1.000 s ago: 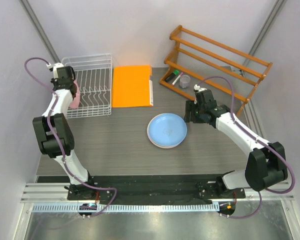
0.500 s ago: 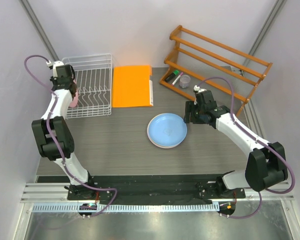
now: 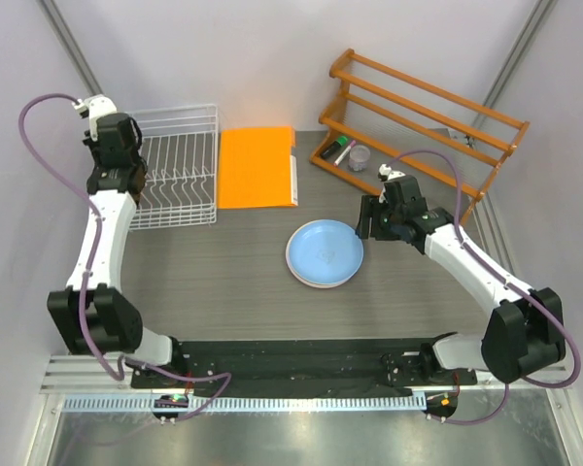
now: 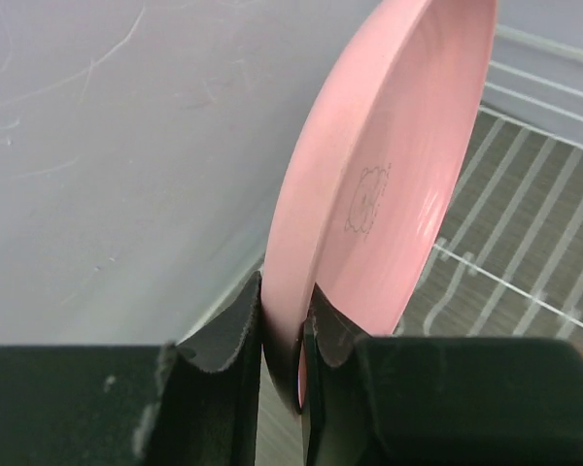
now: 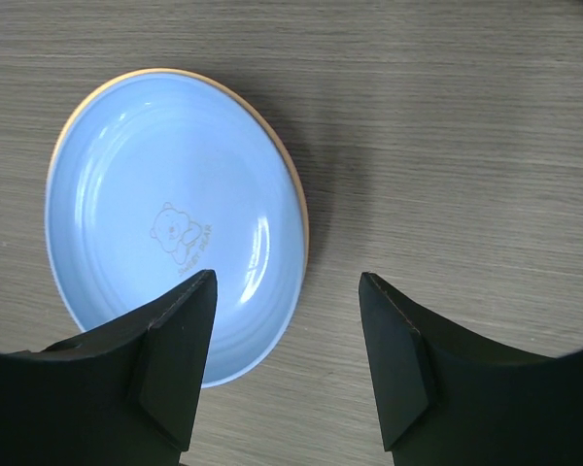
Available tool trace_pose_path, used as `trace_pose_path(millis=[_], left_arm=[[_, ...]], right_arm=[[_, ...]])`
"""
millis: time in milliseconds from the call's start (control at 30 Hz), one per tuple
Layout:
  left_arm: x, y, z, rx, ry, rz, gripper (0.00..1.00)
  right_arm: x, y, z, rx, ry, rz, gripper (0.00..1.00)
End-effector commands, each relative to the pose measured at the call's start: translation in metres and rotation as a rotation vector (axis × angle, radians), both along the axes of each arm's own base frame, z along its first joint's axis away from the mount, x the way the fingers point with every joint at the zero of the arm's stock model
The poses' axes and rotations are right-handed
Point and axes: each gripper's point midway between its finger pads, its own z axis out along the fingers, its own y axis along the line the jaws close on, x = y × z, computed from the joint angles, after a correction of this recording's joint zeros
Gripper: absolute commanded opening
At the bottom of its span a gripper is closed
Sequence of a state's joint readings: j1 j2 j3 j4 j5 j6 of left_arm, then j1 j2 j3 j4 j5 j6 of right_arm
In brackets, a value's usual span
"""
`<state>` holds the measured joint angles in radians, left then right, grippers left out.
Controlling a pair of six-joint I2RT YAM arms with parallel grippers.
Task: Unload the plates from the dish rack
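My left gripper [image 4: 287, 311] is shut on the lower edge of a pink plate [image 4: 389, 175] and holds it on edge, above the left side of the white wire dish rack [image 4: 525, 243]. In the top view the left gripper [image 3: 117, 165] is over the rack's [image 3: 180, 165] left rim and the pink plate is hidden under the wrist. A light blue plate [image 3: 325, 252] lies flat on the table on a tan plate [image 5: 298, 189], of which only the rim shows. My right gripper [image 5: 287, 282] is open and empty just above the blue plate's [image 5: 175, 223] right edge; it also shows in the top view [image 3: 367, 221].
An orange folder [image 3: 257, 167] lies flat just right of the rack. An orange-brown wooden slatted shelf [image 3: 418, 116] stands at the back right with markers and a small cup under it. A grey wall runs close along the rack's left side.
My left arm has risen and swung up and left, lifting the pink plate out of the rack; the plate no longer shows in the top view. The right arm has barely moved.
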<state>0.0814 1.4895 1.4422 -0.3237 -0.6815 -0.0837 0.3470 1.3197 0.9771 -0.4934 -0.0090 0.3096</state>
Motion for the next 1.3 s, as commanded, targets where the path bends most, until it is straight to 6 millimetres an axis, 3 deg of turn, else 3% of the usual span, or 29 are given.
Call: trace_pose_path(millis=[0, 67, 100, 167, 200, 333, 400, 433, 500, 633, 900, 1100, 1133, 1200, 1233, 1267], left_arm=[[-0.014, -0.05, 0.025, -0.207, -0.154, -0.174, 0.0], [-0.018, -0.078, 0.027, -0.31, -0.175, -0.294, 0.0], [-0.015, -0.104, 0.019, -0.407, -0.174, -0.402, 0.0], [-0.017, -0.131, 0.009, -0.497, -0.175, -0.491, 0.0], [-0.018, -0.156, 0.005, -0.564, -0.16, -0.598, 0.0], [-0.024, -0.223, -0.02, -0.709, -0.102, -0.779, 0.0], [-0.028, -0.246, -0.038, -0.755, -0.072, -0.83, 0.0], [-0.034, -0.268, -0.043, -0.788, -0.046, -0.895, 0.0], [-0.039, -0.287, -0.056, -0.818, -0.019, -0.924, 0.0], [-0.053, -0.332, -0.073, -0.858, 0.049, -1.012, 0.0], [-0.075, -0.377, -0.079, -0.873, 0.095, -1.092, 0.0], [-0.086, -0.385, -0.075, -0.874, 0.097, -1.12, 0.0], [-0.088, -0.386, -0.074, -0.876, 0.097, -1.128, 0.0], [-0.09, -0.385, -0.072, -0.876, 0.092, -1.135, 0.0], [-0.091, -0.385, -0.072, -0.874, 0.093, -1.138, 0.0], [-0.092, -0.385, -0.073, -0.872, 0.098, -1.138, 0.0]], right_arm=[[0.006, 0.016, 0.041, 0.096, -0.1, 0.046, 0.66], [0.007, 0.025, 0.054, 0.14, -0.123, 0.08, 0.66], [0.008, 0.028, 0.058, 0.157, -0.131, 0.091, 0.66], [0.008, 0.042, 0.072, 0.225, -0.156, 0.138, 0.67], [0.008, 0.047, 0.075, 0.251, -0.158, 0.155, 0.67], [0.01, 0.076, 0.093, 0.399, -0.18, 0.237, 0.66], [0.006, 0.089, 0.099, 0.46, -0.177, 0.286, 0.67], [0.009, 0.094, 0.108, 0.504, -0.201, 0.289, 0.67], [0.009, 0.103, 0.115, 0.549, -0.214, 0.321, 0.67], [0.014, 0.111, 0.11, 0.563, -0.19, 0.328, 0.67], [0.021, 0.111, 0.08, 0.517, -0.133, 0.299, 0.67], [0.026, 0.109, 0.061, 0.477, -0.107, 0.278, 0.66], [0.027, 0.109, 0.06, 0.475, -0.105, 0.283, 0.55], [0.026, 0.11, 0.055, 0.475, -0.088, 0.288, 0.49], [0.026, 0.111, 0.054, 0.475, -0.085, 0.293, 0.29], [0.024, 0.111, 0.052, 0.476, -0.08, 0.294, 0.19]])
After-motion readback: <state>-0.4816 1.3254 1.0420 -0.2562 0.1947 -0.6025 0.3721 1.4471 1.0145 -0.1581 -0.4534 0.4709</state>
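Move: The left hand already grips the pink plate by its rim. The right hand, which will take it, is about 65 cm to its right, 9 cm back and 17 cm lower; the dish rack's middle is some 12 cm right, 11 cm ahead and 25 cm below. From the right hand, the pink plate is roughly 70 cm left, 14 cm ahead and 15 cm higher, the blue plate about 11 cm left, nearly level and 11 cm below. Sweeping rightward about 38 cm, the left hand carries the pink plate from beside the rack towards the right hand, rising slightly, then sinking to about 10 cm lower and easing back; its wrist turns some 60 degrees clockwise and rolls left side down. The right hand goes some 10 cm left, rises, then half sinks again, its left side rolling up, and closes its fingers around the plate's far rim. ##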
